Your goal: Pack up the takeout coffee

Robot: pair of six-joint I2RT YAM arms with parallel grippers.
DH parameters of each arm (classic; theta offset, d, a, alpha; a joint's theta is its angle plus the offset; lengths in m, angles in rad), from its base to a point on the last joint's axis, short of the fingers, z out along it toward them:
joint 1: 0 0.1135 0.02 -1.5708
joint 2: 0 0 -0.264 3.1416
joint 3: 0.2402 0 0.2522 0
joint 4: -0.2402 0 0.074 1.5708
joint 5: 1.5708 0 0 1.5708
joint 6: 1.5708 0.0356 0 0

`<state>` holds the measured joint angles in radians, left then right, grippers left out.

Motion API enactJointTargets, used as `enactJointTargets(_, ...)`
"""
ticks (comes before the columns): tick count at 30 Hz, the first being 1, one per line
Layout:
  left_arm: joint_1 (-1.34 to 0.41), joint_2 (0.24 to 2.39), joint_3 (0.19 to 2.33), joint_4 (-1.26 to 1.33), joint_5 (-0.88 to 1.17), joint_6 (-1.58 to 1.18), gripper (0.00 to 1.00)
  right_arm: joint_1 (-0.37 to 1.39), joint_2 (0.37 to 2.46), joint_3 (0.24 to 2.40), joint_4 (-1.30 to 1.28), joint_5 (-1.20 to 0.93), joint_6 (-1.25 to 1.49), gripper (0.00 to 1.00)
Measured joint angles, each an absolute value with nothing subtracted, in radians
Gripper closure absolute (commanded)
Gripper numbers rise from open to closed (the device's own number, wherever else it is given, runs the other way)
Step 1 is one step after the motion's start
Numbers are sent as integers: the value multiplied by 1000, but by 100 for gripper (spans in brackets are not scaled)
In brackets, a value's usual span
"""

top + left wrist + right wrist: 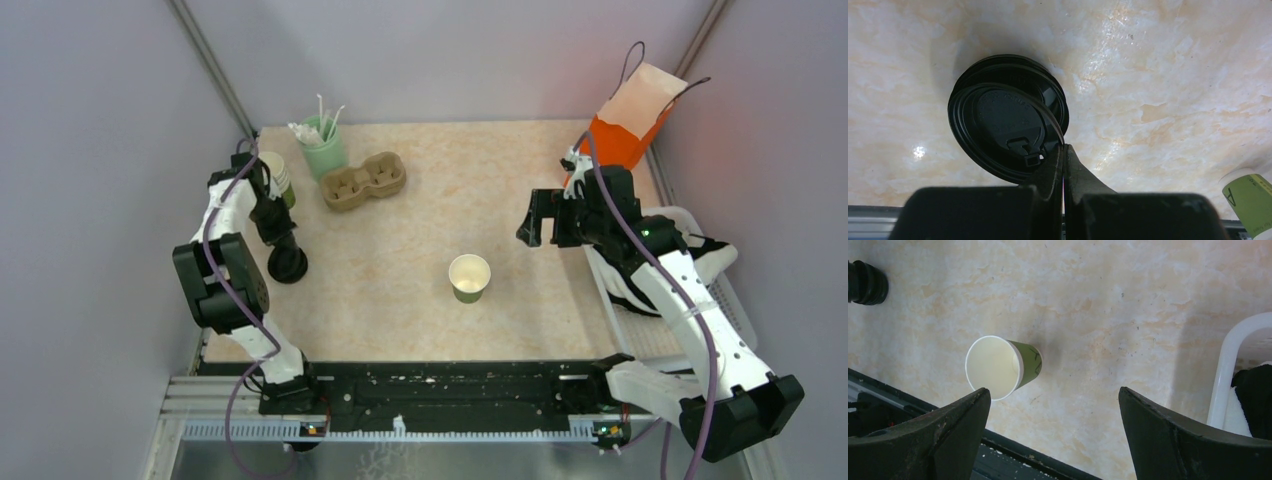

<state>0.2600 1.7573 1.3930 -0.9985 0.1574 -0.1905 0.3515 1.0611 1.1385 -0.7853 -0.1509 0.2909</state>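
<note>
The takeout coffee cup (469, 277), olive-green and cream paper, stands upright mid-table with its top open and no lid on it; in the right wrist view the cup (998, 367) shows a cream inside. My left gripper (284, 248) is at the table's left, shut on the rim of a black plastic lid (1003, 120). That lid tilts above a stack of black lids (1048, 82) resting on the table. My right gripper (1053, 392) hangs open and empty, above and to the right of the cup, apart from it.
At the back left stand a lidless stack of cups (277, 172), a pale-green cup of white sticks (324, 148) and a cardboard cup carrier (363, 180). An orange-and-white paper bag (635, 115) stands at the back right. A white tray (700, 330) lies along the right edge.
</note>
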Motion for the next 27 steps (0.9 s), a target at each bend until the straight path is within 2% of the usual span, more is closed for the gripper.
enactJointTargets(13, 243, 1629, 1495, -1051, 146, -250, 100, 352, 1061, 1139, -785, -159, 291, 1)
enactJointTargets(17, 202, 1546, 1491, -1026, 268, -324, 100, 352, 1071, 1139, -785, -186, 291, 1)
enactJointTargets(21, 35, 1413, 1444, -855, 455, -458, 100, 352, 1097, 1146, -787, -256, 293, 2)
enactJointTargets(27, -254, 1266, 1288, -339, 743, -804, 100, 352, 1110, 1194, -748, -439, 329, 2)
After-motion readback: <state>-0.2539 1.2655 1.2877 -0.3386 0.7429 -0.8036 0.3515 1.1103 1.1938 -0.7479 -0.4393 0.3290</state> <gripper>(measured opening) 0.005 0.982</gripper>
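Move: The left fingers already pinch the top lid's rim; the single cup stands about 40 cm to their right and 8 back, roughly level. The lid stack lies about 4 cm back, 1 right and 2 below; the cup stack is 13 ahead, 3 left. From the right hand, the pinched lid is some 53 cm left, 2 ahead, 14 below; the cup is 14 left, 2 back, 13 below. Left hand keeps its pinch, lifts the lid, then swings it right about 27 cm towards the open right gripper. ##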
